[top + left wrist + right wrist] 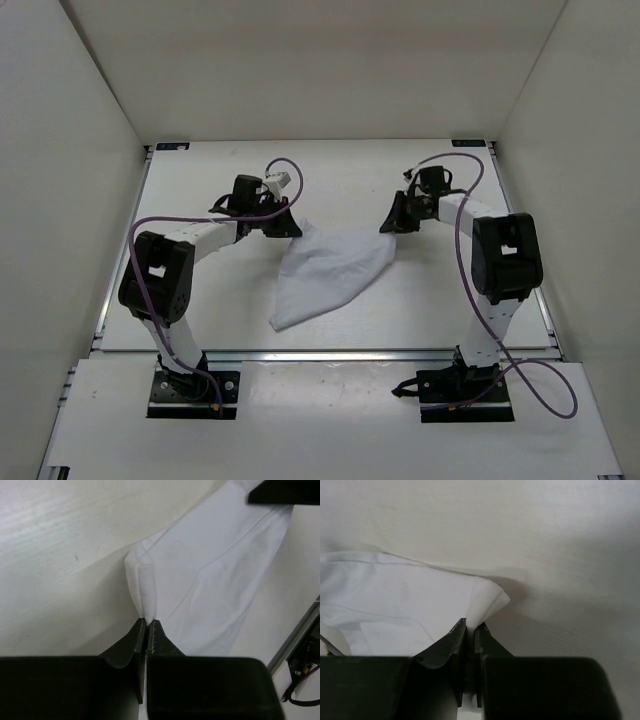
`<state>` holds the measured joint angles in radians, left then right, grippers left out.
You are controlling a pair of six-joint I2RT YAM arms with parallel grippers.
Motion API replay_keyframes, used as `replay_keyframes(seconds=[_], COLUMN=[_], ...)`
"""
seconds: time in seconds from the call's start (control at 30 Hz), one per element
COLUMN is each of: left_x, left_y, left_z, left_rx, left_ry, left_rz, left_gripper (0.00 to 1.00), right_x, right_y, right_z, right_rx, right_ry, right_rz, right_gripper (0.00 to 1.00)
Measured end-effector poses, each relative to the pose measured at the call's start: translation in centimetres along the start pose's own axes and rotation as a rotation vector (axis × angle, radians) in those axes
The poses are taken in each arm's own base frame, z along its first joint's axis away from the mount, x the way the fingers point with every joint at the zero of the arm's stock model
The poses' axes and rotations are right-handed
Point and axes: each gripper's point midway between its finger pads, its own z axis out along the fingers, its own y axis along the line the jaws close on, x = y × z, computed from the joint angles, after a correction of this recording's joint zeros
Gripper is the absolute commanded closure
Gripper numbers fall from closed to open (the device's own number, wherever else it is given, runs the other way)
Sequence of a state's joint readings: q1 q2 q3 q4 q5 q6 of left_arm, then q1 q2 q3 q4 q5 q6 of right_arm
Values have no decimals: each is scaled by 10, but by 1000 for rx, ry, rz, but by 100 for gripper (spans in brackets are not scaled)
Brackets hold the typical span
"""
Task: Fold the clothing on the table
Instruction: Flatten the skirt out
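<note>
The clothing point(330, 270) is a thin white fabric piece spread on the table point(200, 190) between my two arms, narrowing to a point near the front. My left gripper point(284, 226) is shut on its upper left corner; in the left wrist view the cloth point(210, 580) rises in a pinched fold into the left gripper point(147, 622). My right gripper point(390, 224) is shut on the upper right corner. The right wrist view shows that corner of the clothing point(420, 600) folded over and clamped in the right gripper point(471, 626).
White walls enclose the table on three sides. A metal rail point(330, 352) runs along the table's near edge, in front of the arm bases. Purple cables point(470, 175) loop above both arms.
</note>
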<state>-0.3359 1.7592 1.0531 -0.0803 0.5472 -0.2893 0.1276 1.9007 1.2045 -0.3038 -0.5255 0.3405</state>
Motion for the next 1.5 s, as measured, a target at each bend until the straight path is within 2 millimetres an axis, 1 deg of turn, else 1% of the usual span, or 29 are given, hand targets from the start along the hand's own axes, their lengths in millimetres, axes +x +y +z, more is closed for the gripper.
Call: replay_keyframes(seconds=[0.07,0.13,0.17,0.23,0.3,0.33,0.37,0.4,0.43,0.47,0.53,0.57,0.63,0.7,0.77,0.8,0.83,0.87,0.9,0.97,1.0,1.03,1.07,1.1,1.2,1.27,1.33,1.4,1.5], left_x=[-15,-41,-59,-108,-169,-202,-231,-259,-273,-281,-280,-273,-249,-210,-152,-115,-80,-33,6,68,87,98,100,98,77,57,27,-12,-95], left_y=[-2,-7,-12,-27,-48,-62,-75,-92,-108,-123,-148,-157,-155,-137,-110,-95,-81,-63,-51,-39,-40,-42,-44,-48,-57,-60,-61,-61,-62], left_z=[-3,-9,-13,-28,-52,-70,-88,-112,-130,-147,-179,-189,-201,-190,-161,-140,-122,-102,-90,-81,-81,-83,-86,-90,-98,-99,-96,-90,-85], left_rx=[-16,-34,-37,-39,-52,-69,-93,-119,-134,-143,-139,-128,-129,-136,-138,-133,-131,-139,-146,-143,-133,-122,-113,-105,-80,-74,-78,-97,-125], left_ry=[-12,-48,-78,-162,-287,-362,-439,-529,-588,-638,-703,-720,-727,-679,-569,-482,-402,-290,-194,-43,3,23,20,4,-69,-110,-147,-177,-258], left_rz=[28,65,85,130,201,244,293,349,389,423,471,485,490,466,416,383,351,303,266,206,184,170,160,154,152,149,160,179,218], left_gripper=[100,100,100,100,100,100,100,100,100,100,100,100,100,100,100,100,100,100,100,100,100,100,100,100,100,100,100,100,100], right_x=[-27,-65,-89,-141,-188,-203,-216,-221,-220,-214,-191,-177,-153,-129,-92,-70,-40,-8,24,86,102,113,116,112,87,65,37,-3,-83], right_y=[13,35,49,83,122,140,161,177,188,200,213,213,196,167,127,105,78,55,36,12,10,11,15,19,30,34,43,57,88], right_z=[-10,-27,-40,-75,-121,-144,-172,-200,-220,-239,-271,-276,-269,-249,-209,-184,-155,-132,-115,-96,-94,-95,-97,-101,-112,-118,-122,-128,-150], right_rx=[6,0,-8,-26,-47,-52,-52,-48,-46,-49,-56,-59,-52,-40,-28,-17,-3,8,16,24,23,17,5,-9,-50,-67,-78,-85,-93], right_ry=[-40,-109,-160,-288,-443,-511,-590,-660,-704,-749,-815,-823,-802,-754,-653,-578,-479,-378,-289,-139,-106,-89,-93,-115,-199,-238,-272,-307,-405], right_rz=[-60,-142,-187,-289,-402,-453,-508,-553,-584,-619,-673,-687,-684,-655,-599,-557,-499,-439,-382,-283,-258,-246,-241,-242,-233,-219,-232,-264,-342], right_gripper=[100,100,100,100,100,100,100,100,100,100,100,100,100,100,100,100,100,100,100,100,100,100,100,100,100,100,100,100,100])
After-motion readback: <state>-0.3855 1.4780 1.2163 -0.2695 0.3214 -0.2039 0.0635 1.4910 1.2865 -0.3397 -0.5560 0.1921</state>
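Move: Both hands still pinch the skirt's far corners just above the table. The skirt's middle lies about 5 cm back and 6 cm to the right of the left hand, some 6 cm below it. From the right hand it is about 5 cm back, 12 cm to the left and 4 cm below. The loose near corner trails about 20 cm back and 5 cm to the left of the left hand. Both hands, keeping their pinch on the far corners, fling the skirt together: fast up some 35 cm and first forward, fingertips swinging up 50 to 60 degrees, then back and down almost to starting height, about 14 cm behind the start. They then sweep forward again while rising, ending roughly above where they began, the right higher, and slightly farther apart. ##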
